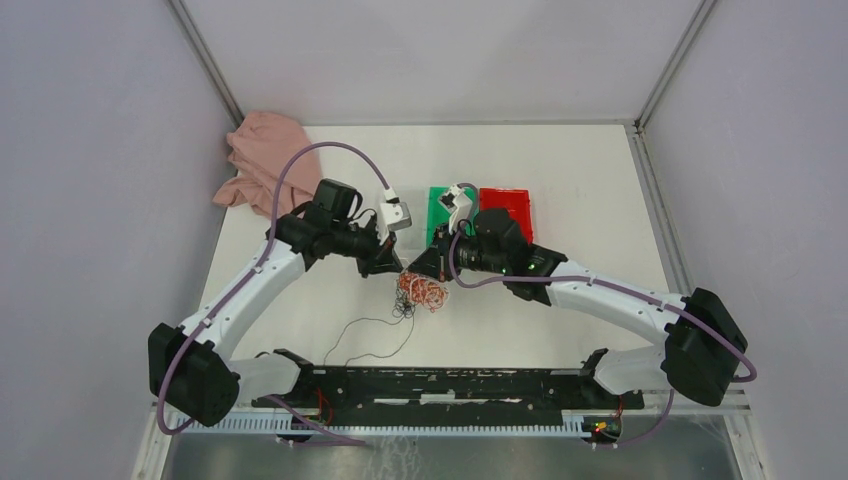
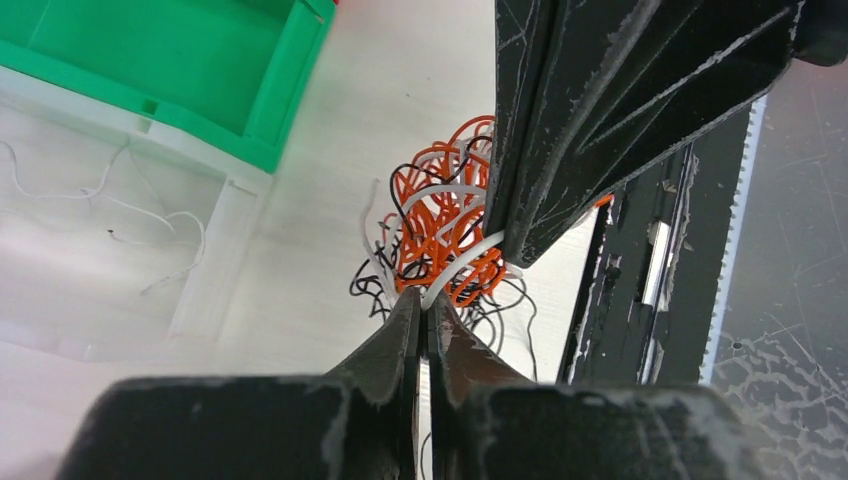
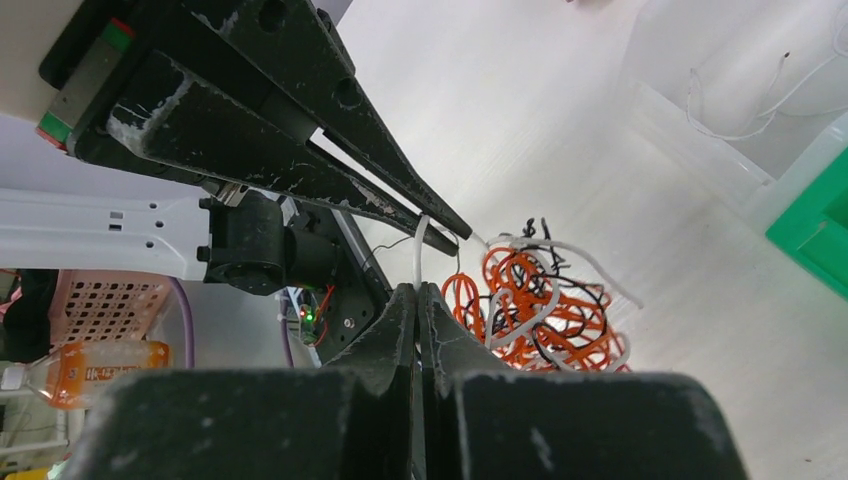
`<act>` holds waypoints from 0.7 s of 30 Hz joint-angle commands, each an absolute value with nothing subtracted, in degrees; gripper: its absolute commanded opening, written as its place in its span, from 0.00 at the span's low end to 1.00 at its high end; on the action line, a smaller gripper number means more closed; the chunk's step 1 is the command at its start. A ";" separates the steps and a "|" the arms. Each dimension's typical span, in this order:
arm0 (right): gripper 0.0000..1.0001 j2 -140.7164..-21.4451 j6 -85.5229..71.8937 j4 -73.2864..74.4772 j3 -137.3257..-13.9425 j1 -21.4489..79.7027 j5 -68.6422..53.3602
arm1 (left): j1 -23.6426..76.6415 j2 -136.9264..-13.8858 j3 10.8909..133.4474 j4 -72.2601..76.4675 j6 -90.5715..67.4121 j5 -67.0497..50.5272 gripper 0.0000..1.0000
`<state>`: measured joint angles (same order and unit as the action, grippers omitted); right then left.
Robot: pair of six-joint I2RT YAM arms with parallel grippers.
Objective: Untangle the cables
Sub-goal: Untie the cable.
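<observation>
The cables are a small wad of orange, black and whitish curly wires hanging above the white table from the two gripper tips. In the left wrist view the wad hangs just beyond my left gripper, which is shut on a whitish strand. That strand runs up to the tip of the right gripper's fingers. In the right wrist view my right gripper is shut on a whitish strand too, beside the wad. The left gripper's fingers reach in from the upper left and meet that strand.
A green bin and a red bin sit behind the grippers. A clear bin holding thin white wires stands next to the green one. A loose black wire trails toward the near edge. A pink cloth lies at the back left.
</observation>
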<state>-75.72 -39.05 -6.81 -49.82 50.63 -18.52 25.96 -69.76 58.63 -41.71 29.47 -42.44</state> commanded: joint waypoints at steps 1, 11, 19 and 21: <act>0.06 -74.29 -40.19 -10.24 -52.47 50.97 -19.53 | 25.95 -69.49 61.40 -38.50 27.85 -42.32 0.03; 0.46 -71.09 -39.15 -5.91 -52.04 50.80 -16.44 | 26.86 -65.38 67.38 -45.53 36.59 -37.69 0.03; 0.51 -68.78 -38.64 -3.65 -53.91 49.77 -13.88 | 28.50 -60.86 68.36 -50.62 51.20 -34.01 0.03; 0.52 -68.68 -38.43 -2.72 -54.55 49.64 -12.86 | 28.79 -59.83 68.33 -50.61 53.30 -33.84 0.03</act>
<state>-70.28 -39.55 -3.09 -51.13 50.11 -15.44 28.18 -62.15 66.17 -49.21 43.99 -34.89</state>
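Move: The cable tangle hangs by a white strand from both closed grippers. From the left hand its orange middle is about 4 cm back, 4 cm right and 8 cm down; the clear bin is 8 cm ahead, level sideways, and the green bin 8 cm ahead and 10 cm right, both some 14 cm below. From the right hand the tangle is roughly 4 cm back, 2 cm left and 8 cm down, the green bin 8 cm ahead, 8 cm right and 15 cm below. The white strand stays pinched in the left fingers and is pulled up about 6 cm, drifting slightly left, while that wrist rolls some 20 degrees. The right fingers first open to about half and let go of their part of the strand; then that hand backs off up by 3 cm and a little to its right. ##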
